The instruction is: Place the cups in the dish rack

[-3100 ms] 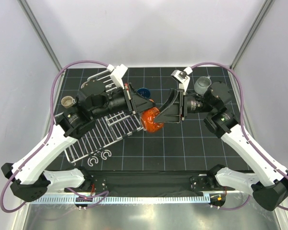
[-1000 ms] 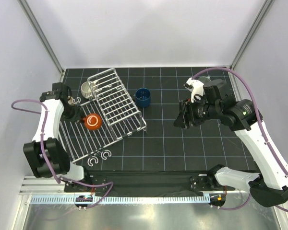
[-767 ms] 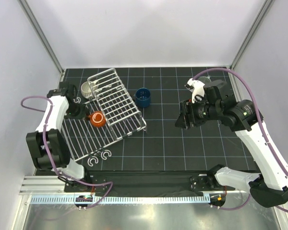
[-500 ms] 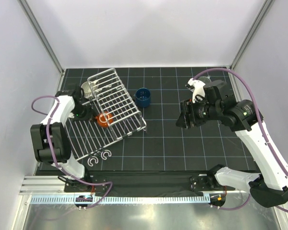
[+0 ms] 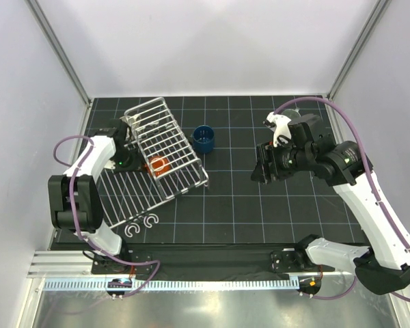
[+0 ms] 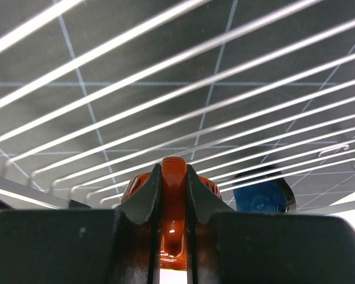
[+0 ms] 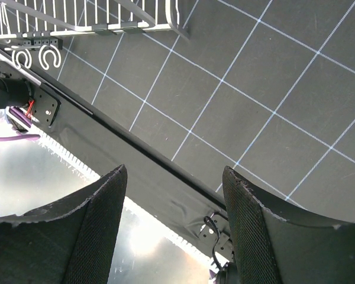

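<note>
The orange-red cup (image 5: 157, 165) shows through the wires of the dish rack's raised basket (image 5: 169, 130). My left gripper (image 5: 149, 164) is shut on its handle (image 6: 173, 177), which sits squeezed between the two fingers in the left wrist view. Rack wires (image 6: 225, 77) cross that whole view just beyond the cup. The dark blue cup (image 5: 204, 139) stands upright on the mat right of the rack, and in the wrist view this blue cup (image 6: 261, 192) lies past the wires. My right gripper (image 5: 262, 171) hangs open over the mat at the right, with nothing between its fingers (image 7: 100, 219).
The rack's flat slatted tray (image 5: 123, 195) lies at the left. Two white C-shaped hooks (image 5: 141, 224) lie by its near edge, and the same hooks (image 7: 38, 56) show in the right wrist view. The table's front edge (image 7: 165, 171) runs below my right gripper.
My left gripper has carried the orange-red cup to the right, from over the flat tray to under the basket's wires. The right arm has stayed almost still for the last second.
</note>
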Robot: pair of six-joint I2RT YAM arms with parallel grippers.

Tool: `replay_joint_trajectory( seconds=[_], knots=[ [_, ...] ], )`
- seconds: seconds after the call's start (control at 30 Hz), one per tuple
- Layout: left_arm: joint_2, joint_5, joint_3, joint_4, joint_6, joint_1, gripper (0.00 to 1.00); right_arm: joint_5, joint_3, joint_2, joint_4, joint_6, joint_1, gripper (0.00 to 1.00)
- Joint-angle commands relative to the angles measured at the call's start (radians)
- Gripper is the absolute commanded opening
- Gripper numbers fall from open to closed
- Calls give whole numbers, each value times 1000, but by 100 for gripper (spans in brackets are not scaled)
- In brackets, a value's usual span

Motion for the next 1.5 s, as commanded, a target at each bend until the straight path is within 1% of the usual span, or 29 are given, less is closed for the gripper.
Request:
replay_joint_trajectory(
  seconds=[0.0, 0.17, 0.63, 0.83, 0.87, 0.9, 0.97, 1.0, 1.03, 1.07, 1.1, 1.3, 1.37, 1.4, 1.47],
  knots=[
    [3, -4, 8, 42, -92, -26, 0, 12, 23, -2, -8, 1, 3, 67],
    [43, -22, 69, -4, -115, -55, 0, 16, 8, -8, -6, 0, 3, 67],
    [46, -2, -15, 73, -187, -77, 0, 33, 1, -14, -2, -5, 5, 67],
    [67, 1, -11, 76, -183, -94, 1, 41, -2, -17, 1, -2, 5, 67],
    [71, 1, -11, 73, -180, -94, 4, 41, -3, -19, 1, 0, 3, 67],
    [72, -2, -9, 72, -177, -94, 9, 41, -3, -19, 3, 1, 3, 67],
    [78, -2, -4, 65, -171, -94, 15, 39, -5, -17, 1, 1, 3, 67],
    [80, -2, -3, 61, -166, -95, 21, 41, -3, -17, 1, 1, 5, 67],
    [80, -5, -1, 53, -165, -94, 24, 41, -3, -19, 1, 1, 3, 67],
    [74, -8, -3, 45, -168, -95, 31, 41, -3, -19, 1, 1, 3, 67],
    [71, -11, -6, 47, -166, -94, 32, 41, -2, -20, 1, 1, 5, 67],
    [52, -18, -26, 44, -157, -85, 33, 42, -2, -19, 1, 3, 3, 67],
    [41, -31, -23, 29, -151, -80, 36, 41, 0, -20, 1, 3, 3, 67],
    [37, -41, -23, 18, -151, -77, 41, 41, 0, -20, 1, 3, 3, 67],
    [9, -51, -34, 15, -154, -65, 45, 41, 1, -20, -2, 3, 3, 67]
  ],
)
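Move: The left hand holds the orange cup by its handle, already beneath the rack's raised shelf; the spot where it will stand in the rack is some 7 cm to the right, 1 cm ahead and 2 cm lower. The blue mug stands about 19 cm right and 10 cm ahead of the hand, the white cup roughly 12 cm ahead and 6 cm left. From the idle right hand the spot lies about 27 cm left, 15 cm ahead and 22 cm below. Still pinching the orange cup's handle, the left hand carries the cup farther in under the raised shelf, first right and down, then forward with a slight counter-clockwise turn, some 3 cm in all. There it stops and opens its fingers partway, letting go of the handle while staying around it. ##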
